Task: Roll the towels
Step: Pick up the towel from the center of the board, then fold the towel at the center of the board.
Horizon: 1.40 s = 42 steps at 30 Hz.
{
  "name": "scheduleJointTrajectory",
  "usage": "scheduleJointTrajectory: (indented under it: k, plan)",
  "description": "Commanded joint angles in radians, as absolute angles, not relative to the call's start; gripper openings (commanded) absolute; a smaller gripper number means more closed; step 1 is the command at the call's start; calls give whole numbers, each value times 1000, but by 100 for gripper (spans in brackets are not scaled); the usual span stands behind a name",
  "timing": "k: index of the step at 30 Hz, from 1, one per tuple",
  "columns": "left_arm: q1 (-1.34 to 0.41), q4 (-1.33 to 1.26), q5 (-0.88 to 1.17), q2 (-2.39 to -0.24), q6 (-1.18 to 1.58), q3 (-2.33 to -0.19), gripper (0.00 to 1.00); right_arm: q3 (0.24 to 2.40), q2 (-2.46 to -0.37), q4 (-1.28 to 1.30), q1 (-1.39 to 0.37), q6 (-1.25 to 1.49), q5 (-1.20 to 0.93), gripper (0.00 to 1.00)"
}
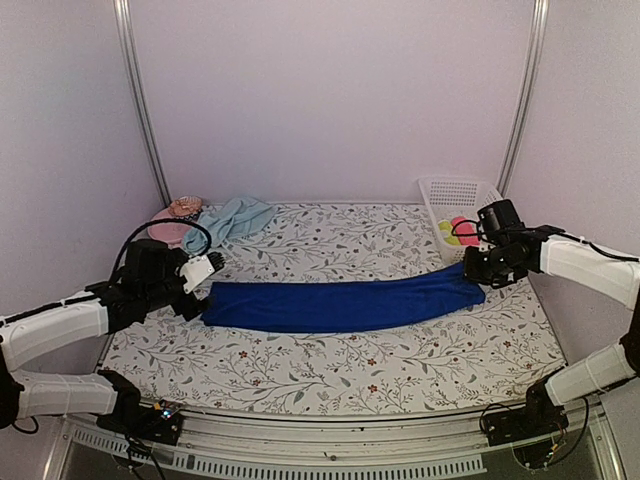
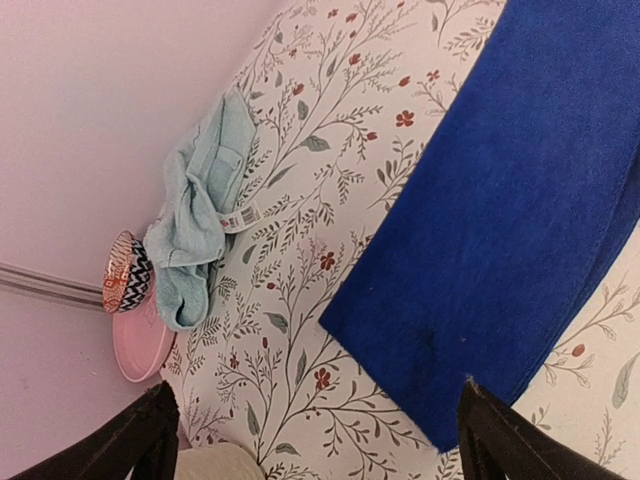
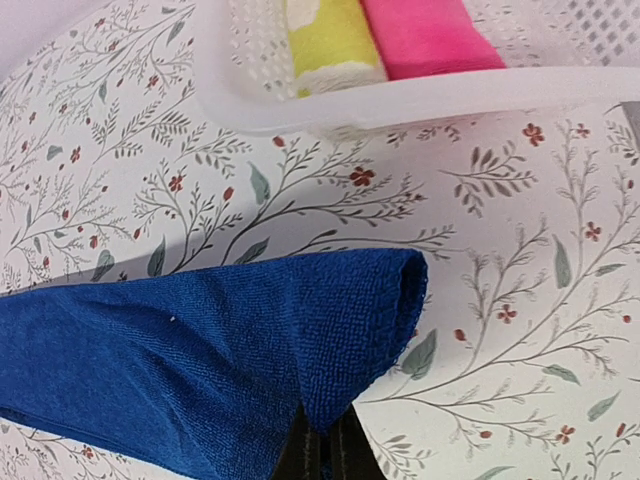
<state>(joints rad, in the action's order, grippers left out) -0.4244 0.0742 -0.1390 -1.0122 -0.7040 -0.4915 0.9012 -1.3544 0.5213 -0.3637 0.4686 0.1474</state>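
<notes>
A deep royal blue towel [image 1: 340,303] lies stretched in a long folded strip across the floral table. Its right end [image 3: 330,330] is lifted and pinched in my right gripper [image 3: 325,450], whose jaws are shut on the cloth. My left gripper [image 2: 315,440] stands open just above the strip's left end [image 2: 500,250]; its right finger [image 2: 505,435] is over the towel's corner, its left finger [image 2: 135,440] over bare table. In the top view the left gripper [image 1: 203,290] sits at that end. A pale aqua towel [image 1: 232,218] lies crumpled at the back left, its label showing [image 2: 195,215].
A pink round dish and a small patterned bowl sit by the left wall next to the aqua towel. A white plastic basket [image 1: 452,200] at the back right holds yellow-green and pink cloths [image 3: 380,35], close behind my right gripper.
</notes>
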Motion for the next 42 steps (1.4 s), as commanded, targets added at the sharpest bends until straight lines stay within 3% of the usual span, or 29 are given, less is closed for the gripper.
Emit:
scheduleJointTrajectory:
  k: [1,8,20,32,42]
  plan:
    - [-410,85,-119,-985,-683,-486,97,916,-1295,620,-318,426,163,2]
    - [-402,83,-114,-1005,-673,-484,97,1094,-1398,572,-490,409,-15,2]
    - [-264,79,-75,-1027,-653,-515,97,1669,-1913,547,-801,418,-93,2]
    - [-125,73,43,-1031,-675,-512,97,2101,-2334,453,-887,479,-216,2]
    - [-100,59,66,-1035,-673,-500,97,2195,-2491,317,-901,539,-279,2]
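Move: The right hand already holds the blue towel's right end; the towel's left end lies about 62 cm left of it, roughly level fore-and-aft, 11 cm below. The basket stands some 25 cm ahead and 5 cm to its right, the light-blue towel 28 cm ahead and 60 cm left. From the left hand, the towel's left end is about 8 cm ahead, 4 cm right and 13 cm below. Still pinching the towel, the right sweeps some 44 cm left towards its left end; the left withdraws leftward. ##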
